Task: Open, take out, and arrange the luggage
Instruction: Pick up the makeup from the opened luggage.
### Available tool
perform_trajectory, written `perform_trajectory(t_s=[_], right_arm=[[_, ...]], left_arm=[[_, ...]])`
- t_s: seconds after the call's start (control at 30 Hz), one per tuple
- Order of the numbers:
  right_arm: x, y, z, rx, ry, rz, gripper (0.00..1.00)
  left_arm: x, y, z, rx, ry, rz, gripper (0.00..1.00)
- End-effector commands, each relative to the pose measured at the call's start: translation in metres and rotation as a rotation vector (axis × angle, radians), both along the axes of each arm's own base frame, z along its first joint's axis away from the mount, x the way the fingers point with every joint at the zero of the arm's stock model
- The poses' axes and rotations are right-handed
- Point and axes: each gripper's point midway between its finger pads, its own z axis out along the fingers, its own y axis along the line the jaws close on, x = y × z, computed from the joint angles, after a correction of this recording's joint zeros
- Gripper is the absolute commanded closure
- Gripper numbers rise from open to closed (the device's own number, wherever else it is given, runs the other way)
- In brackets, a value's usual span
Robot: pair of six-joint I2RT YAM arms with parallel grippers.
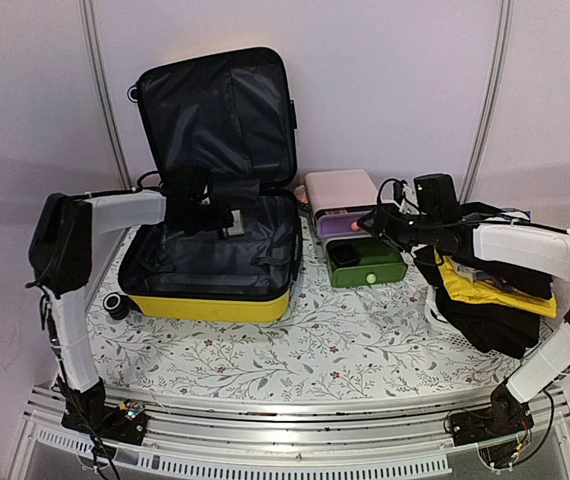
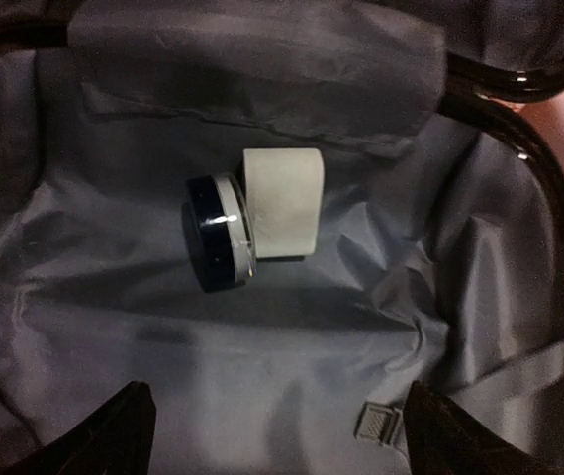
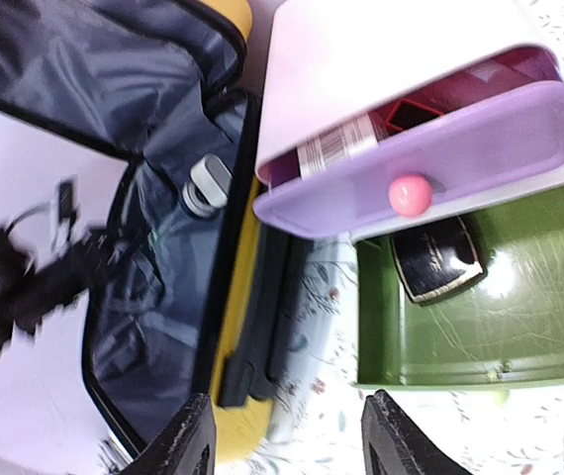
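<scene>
The yellow luggage (image 1: 210, 305) lies open on the table, its lid (image 1: 215, 110) standing upright at the back and black lining showing. My left gripper (image 1: 215, 215) hangs inside the lower half. In the left wrist view it (image 2: 282, 440) is open with nothing between its fingers, above a dark jar with a silver band (image 2: 221, 233) and a pale grey box (image 2: 282, 203) lying on the lining. My right gripper (image 1: 370, 222) is open and empty (image 3: 297, 445), over a green drawer (image 3: 480, 327), by the pink knob of a purple one.
A pink drawer box (image 1: 340, 188) stands right of the luggage, its purple drawer (image 3: 430, 158) and green drawer (image 1: 365, 262) pulled out; a black item (image 3: 440, 259) lies in the green one. A basket with yellow and black clothes (image 1: 490, 295) sits far right. A small black round thing (image 1: 115, 305) is by the luggage's left corner.
</scene>
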Motion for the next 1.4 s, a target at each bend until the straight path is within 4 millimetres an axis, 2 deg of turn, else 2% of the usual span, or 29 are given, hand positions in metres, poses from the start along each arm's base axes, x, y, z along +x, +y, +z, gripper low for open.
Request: perform_trajectory(t_s=[0.0, 0.13, 0.3, 0.5, 0.6, 0.67, 0.73, 0.9, 0.97, 1.03, 1.2, 1.27, 1.37], right_arm=[[-0.013, -0.005, 0.005, -0.063, -0.087, 0.066, 0.46], [-0.013, -0.005, 0.010, -0.065, -0.107, 0.074, 0.45], [-0.013, -0.008, 0.018, -0.068, -0.132, 0.063, 0.45], [-0.011, -0.012, 0.017, -0.089, -0.142, 0.047, 0.44], [-0.011, -0.012, 0.015, -0.092, -0.139, 0.041, 0.44], [-0.010, -0.013, 0.014, -0.094, -0.135, 0.037, 0.44], [-0.009, -0.012, 0.013, -0.094, -0.132, 0.038, 0.44], [-0.006, -0.010, 0.009, -0.094, -0.121, 0.041, 0.44], [-0.005, -0.008, 0.007, -0.093, -0.116, 0.044, 0.44], [-0.003, -0.007, 0.006, -0.085, -0.113, 0.048, 0.44], [-0.005, 0.003, 0.003, -0.057, -0.100, 0.091, 0.44], [-0.007, 0.010, 0.006, -0.042, -0.111, 0.136, 0.43], [-0.017, 0.023, 0.023, -0.016, -0.176, 0.247, 0.42]], left_arm=[[0.020, 0.010, -0.052, 0.009, 0.135, 0.029, 0.13], [0.042, 0.010, -0.071, -0.024, 0.150, 0.056, 0.17], [0.062, 0.024, -0.083, 0.002, 0.133, 0.162, 0.22], [0.082, 0.017, -0.097, -0.028, 0.130, 0.141, 0.25], [0.089, 0.023, -0.100, -0.018, 0.126, 0.171, 0.39], [0.092, 0.027, -0.098, -0.015, 0.113, 0.189, 0.55], [0.093, 0.028, -0.093, -0.013, 0.101, 0.201, 0.64], [0.087, 0.036, -0.069, 0.012, 0.061, 0.232, 0.67], [0.083, 0.039, -0.053, 0.023, 0.030, 0.238, 0.79], [0.080, 0.045, -0.045, 0.040, 0.007, 0.252, 0.93], [0.072, 0.052, -0.021, 0.075, -0.016, 0.254, 0.95], [0.066, 0.046, -0.004, 0.058, -0.028, 0.208, 0.94], [0.048, 0.010, 0.032, -0.048, -0.060, 0.003, 0.94]])
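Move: Inside the open suitcase, the round navy-and-white makeup jar lies about 9 cm ahead of the open left hand, 1 cm to its left and some 10 cm below. A white block sits roughly 3 cm to the right of the jar and 1 cm farther out; the grey fabric flap is about 10 cm beyond the jar, 4 cm to its right and a few centimetres higher. From the right hand the jar is some 30 cm left, 17 cm ahead and 17 cm below. Dropping and reaching forward about 9 cm each way into the suitcase, the left hand comes down on the makeup jar beside the white block, closing its fingers to pinch the jar across its flat faces. With that grip kept, it shifts a few centimetres left and slightly back and lifts about 6 cm, the wrist having turned some 10 degrees counter-clockwise. ##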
